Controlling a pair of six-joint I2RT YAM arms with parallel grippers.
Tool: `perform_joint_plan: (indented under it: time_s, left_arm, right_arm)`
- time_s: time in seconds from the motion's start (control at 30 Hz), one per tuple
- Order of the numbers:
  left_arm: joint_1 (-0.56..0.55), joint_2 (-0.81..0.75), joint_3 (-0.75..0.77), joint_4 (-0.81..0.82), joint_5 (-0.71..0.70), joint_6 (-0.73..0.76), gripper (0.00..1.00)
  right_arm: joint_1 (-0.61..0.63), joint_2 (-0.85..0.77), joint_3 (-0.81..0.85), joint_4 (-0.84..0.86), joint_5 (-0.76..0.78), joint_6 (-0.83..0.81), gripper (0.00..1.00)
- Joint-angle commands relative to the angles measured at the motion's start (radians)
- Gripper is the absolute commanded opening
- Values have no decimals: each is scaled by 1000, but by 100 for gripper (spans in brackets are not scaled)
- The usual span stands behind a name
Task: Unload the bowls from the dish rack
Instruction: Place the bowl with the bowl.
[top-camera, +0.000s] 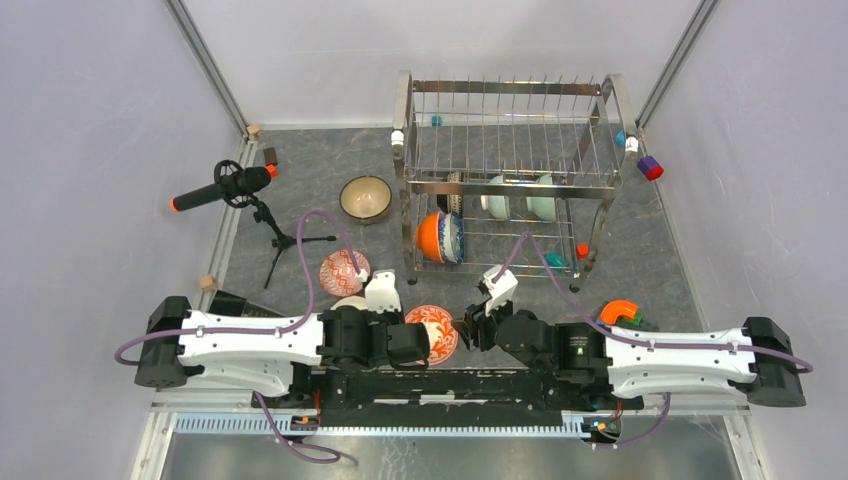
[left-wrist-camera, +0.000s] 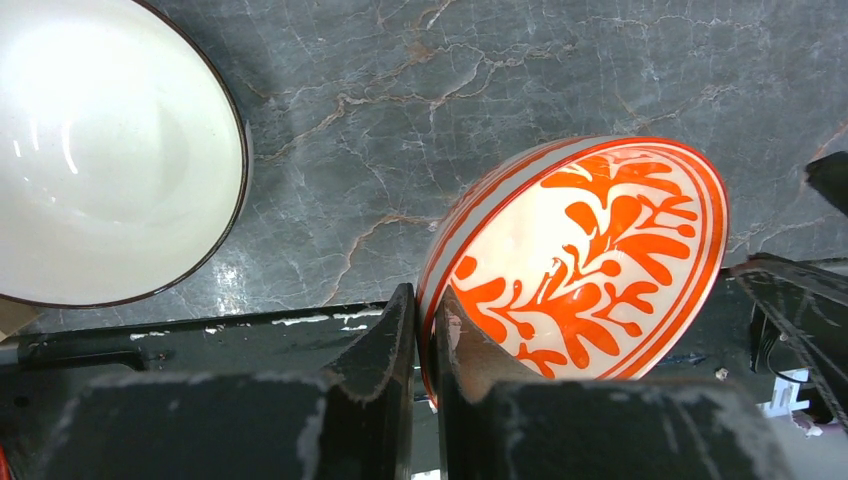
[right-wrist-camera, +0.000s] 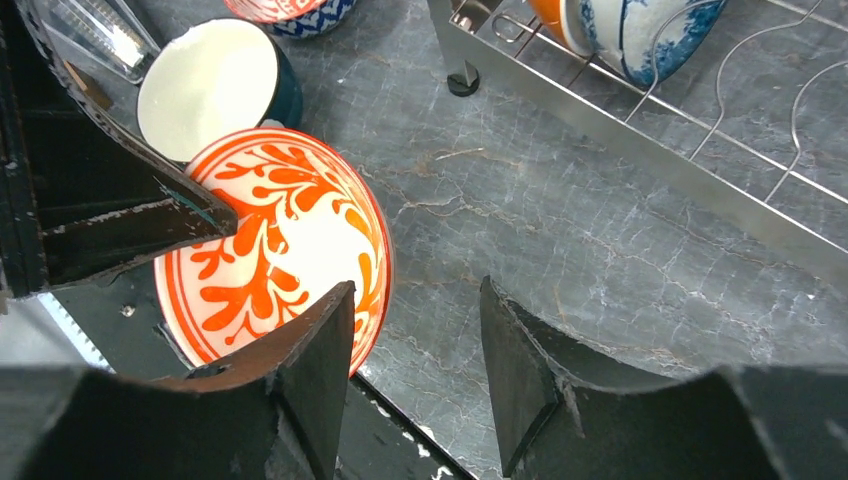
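Note:
My left gripper (left-wrist-camera: 428, 300) is shut on the rim of a white bowl with an orange leaf pattern (left-wrist-camera: 590, 260), holding it tilted just above the table's near edge (top-camera: 437, 331). My right gripper (right-wrist-camera: 415, 295) stands open just right of that bowl (right-wrist-camera: 270, 240), with nothing between its fingers. The dish rack (top-camera: 505, 186) stands at the back. An orange bowl (top-camera: 430, 238) and a blue-and-white bowl (top-camera: 452, 238) sit on its lower tier, a white bowl (top-camera: 497, 197) and a pale green bowl (top-camera: 543, 200) behind them. A tan bowl (top-camera: 365, 198) and a red patterned bowl (top-camera: 344, 272) rest on the table.
A white bowl with a dark rim (left-wrist-camera: 100, 150) lies close to the left of the held bowl. A microphone on a tripod (top-camera: 225, 187) stands at the left. An orange and green object (top-camera: 620, 313) lies by the right arm. The rack's front rail (right-wrist-camera: 640, 140) runs beyond my right gripper.

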Motion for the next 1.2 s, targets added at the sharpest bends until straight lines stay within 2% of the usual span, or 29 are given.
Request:
perform_joint_plan:
  time_s: [0.0, 0.3, 0.57, 0.77, 0.9, 1.0, 1.1, 1.17]
  left_arm:
    - [-5, -8, 53, 11, -67, -67, 2]
    - [-5, -14, 53, 18, -66, -66, 2]
    - [-5, -8, 49, 24, -70, -64, 2]
    - [-5, -8, 48, 26, -69, -58, 2]
    - [-5, -7, 47, 37, -67, -49, 2]
    - [-4, -2, 50, 35, -71, -47, 2]
    - [-5, 5, 53, 35, -74, -46, 2]
    - [-5, 13, 57, 35, -76, -43, 2]
  right_arm:
    - [-18, 36, -13, 80, -57, 21, 53]
    - [-41, 91, -26, 147, -129, 19, 44]
    - [-43, 135, -14, 154, -162, 12, 23]
    - [-47, 164, 0, 143, -166, 14, 21]
    - [-52, 183, 17, 121, -162, 16, 28]
    - [-55, 191, 22, 120, -159, 17, 29]
    - [-57, 197, 24, 122, -158, 20, 22]
    - [-58, 194, 21, 121, -157, 20, 13]
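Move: The left hand still grips the tilted orange-and-white bowl by its left rim; its middle is about 6 cm right, 2 cm ahead and 1 cm below. From the right hand, that bowl lies 8 cm left, 2 cm back and 5 cm below, the white bowl 25 cm left, 4 cm ahead and 11 cm below, and the rack's near left foot roughly 11 cm left, 12 cm ahead and 13 cm below. Right hand sinks 4 cm, shifts 2–3 cm left and pinches the right rim; left hand keeps its hold. ##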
